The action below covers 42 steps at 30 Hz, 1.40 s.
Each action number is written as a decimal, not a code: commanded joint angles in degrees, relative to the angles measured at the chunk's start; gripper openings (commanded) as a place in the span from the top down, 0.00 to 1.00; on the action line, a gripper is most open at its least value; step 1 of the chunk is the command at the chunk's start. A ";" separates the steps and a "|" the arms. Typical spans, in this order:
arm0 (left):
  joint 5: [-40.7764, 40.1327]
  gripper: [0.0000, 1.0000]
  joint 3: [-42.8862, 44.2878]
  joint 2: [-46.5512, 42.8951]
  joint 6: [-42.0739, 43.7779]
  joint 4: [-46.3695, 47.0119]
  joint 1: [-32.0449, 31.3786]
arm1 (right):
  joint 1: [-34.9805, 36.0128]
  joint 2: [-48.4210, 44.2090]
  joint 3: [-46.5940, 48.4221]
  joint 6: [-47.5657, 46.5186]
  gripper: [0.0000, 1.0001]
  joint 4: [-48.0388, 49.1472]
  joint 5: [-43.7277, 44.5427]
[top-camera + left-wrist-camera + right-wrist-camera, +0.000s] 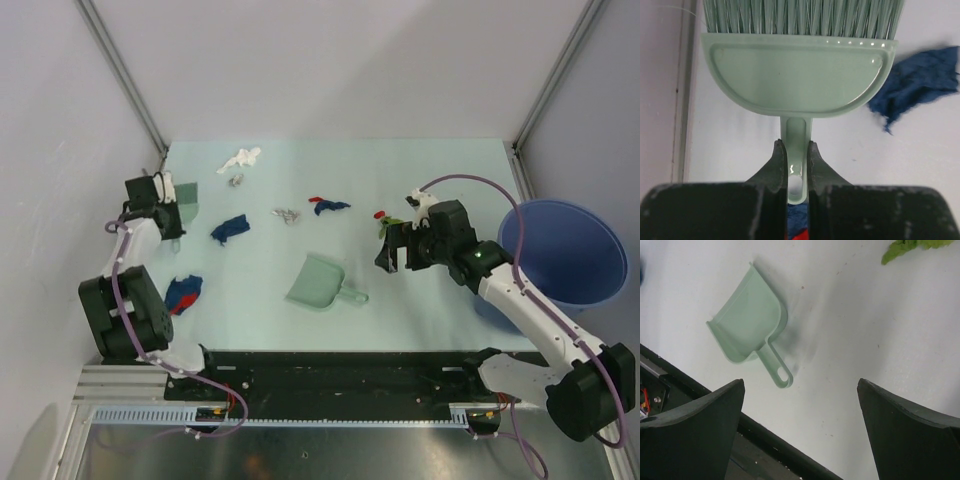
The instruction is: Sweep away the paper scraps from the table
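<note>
My left gripper point(796, 152) is shut on the thin handle of the sage-green brush point(799, 75), at the table's point(420, 300) left edge point(172, 205). Paper scraps lie scattered: a dark blue one point(920, 80) right of the brush head point(230, 229), a blue-and-red one point(184, 292) near the left arm, a white one point(240, 158) and a grey one point(236, 180) at the back, and another grey one point(287, 214) and a blue-red one point(328, 205) in the middle. A green-red scrap point(388, 218) point(910, 247) lies by my right gripper point(393, 262) point(801, 385), which hangs open and empty.
The sage-green dustpan point(322, 282) point(747, 315) lies mouth-up in the front middle, its handle pointing right. A blue bucket point(565, 250) stands on the table at its right edge. The black front rail point(765, 440) runs along the near side. Grey walls close in the left, back and right.
</note>
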 commanded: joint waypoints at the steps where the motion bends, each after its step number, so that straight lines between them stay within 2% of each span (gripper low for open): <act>1: 4.96 0.99 -0.03 -8.14 7.11 0.04 -6.45 | -0.06 -1.44 0.04 3.64 0.00 4.97 -2.06; 4: 8.04 0.99 -0.13 -13.50 10.10 -1.27 -12.86 | -0.15 -1.17 0.65 8.90 0.00 14.79 -8.98; 6: 10.40 0.99 1.10 -17.27 12.12 -2.59 -17.94 | -0.50 0.22 1.09 13.20 0.00 26.12 -12.96; 7: 11.11 0.99 1.37 -18.51 12.74 -4.34 -20.15 | -0.33 1.02 1.97 18.53 0.01 34.08 -14.02; 9: 11.30 0.99 2.50 -21.49 13.79 -6.02 -25.50 | 1.07 4.51 2.59 23.40 0.00 41.33 -13.60; 10: 10.34 0.99 2.86 -22.30 13.80 -7.42 -27.19 | 1.77 6.02 2.85 28.03 0.00 47.54 -11.76; 13: 7.79 0.99 4.88 -24.23 12.48 -9.97 -32.99 | 6.33 12.78 3.73 33.68 0.00 58.19 -7.19; 17: 5.32 0.99 6.90 -25.03 10.73 -11.56 -39.58 | 11.00 20.17 7.15 38.43 0.00 66.49 -3.14; 19: 4.71 0.99 7.78 -25.03 10.20 -12.09 -40.91 | 12.15 23.42 7.86 40.46 0.02 70.52 -2.43; 23: 4.35 0.99 7.96 -25.03 10.02 -12.44 -43.63 | 13.20 26.16 9.09 42.14 0.07 72.13 0.29; 24: 4.26 0.99 8.05 -25.12 10.02 -12.62 -43.99 | 13.47 26.60 9.88 42.32 0.10 72.13 0.29; 27: 4.79 0.99 8.66 -25.12 10.10 -12.97 -44.25 | 14.26 28.79 11.72 42.49 0.29 70.12 -0.06; 28: 5.05 0.99 8.92 -25.12 10.37 -13.14 -44.25 | 14.44 29.06 11.82 42.67 0.41 69.93 0.03; 30: 6.28 0.99 9.63 -25.56 10.54 -13.41 -44.25 | 14.44 30.03 11.99 43.63 0.50 69.49 -0.23; 32: 6.81 0.99 10.07 -26.08 10.63 -13.76 -44.34 | 14.52 30.73 12.34 43.81 0.52 68.97 -0.67; 37: 7.08 0.99 10.86 -26.17 11.07 -14.20 -44.34 | 15.05 32.31 13.57 43.90 0.46 67.21 -1.90; 39: 7.43 0.99 11.04 -26.00 10.98 -14.20 -44.25 | 15.31 33.45 14.01 44.34 0.46 68.08 -2.77; 42: 7.95 0.99 10.95 -25.65 10.98 -14.29 -44.25 | 15.32 34.34 14.89 45.48 0.86 69.32 -4.89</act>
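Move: I hold the green brush in my left hand. My open right gripper, where it is headed, is some 66 cm to its right, 11 cm nearer me and 7 cm higher. About 9 cm below my left hand, the blue scrap is 17 cm right and 3 cm ahead. From my right hand the brush's head is about 62 cm left, 19 cm ahead, 5 cm lower; the dustpan is 21 cm left, level, and the green-and-red scrap 16 cm ahead, both 16 cm down. I swing the brush over to my right hand: my left hand keeps its grip on the handle, sweeps about 27 cm right while rising some 17 cm, drawing back a little and turning about 55 degrees clockwise. My right hand comes about 22 cm left to meet it, rising and reaching forward, rolling its left side up some 50 degrees, and closes from wide open to about a third around the brush's head. ##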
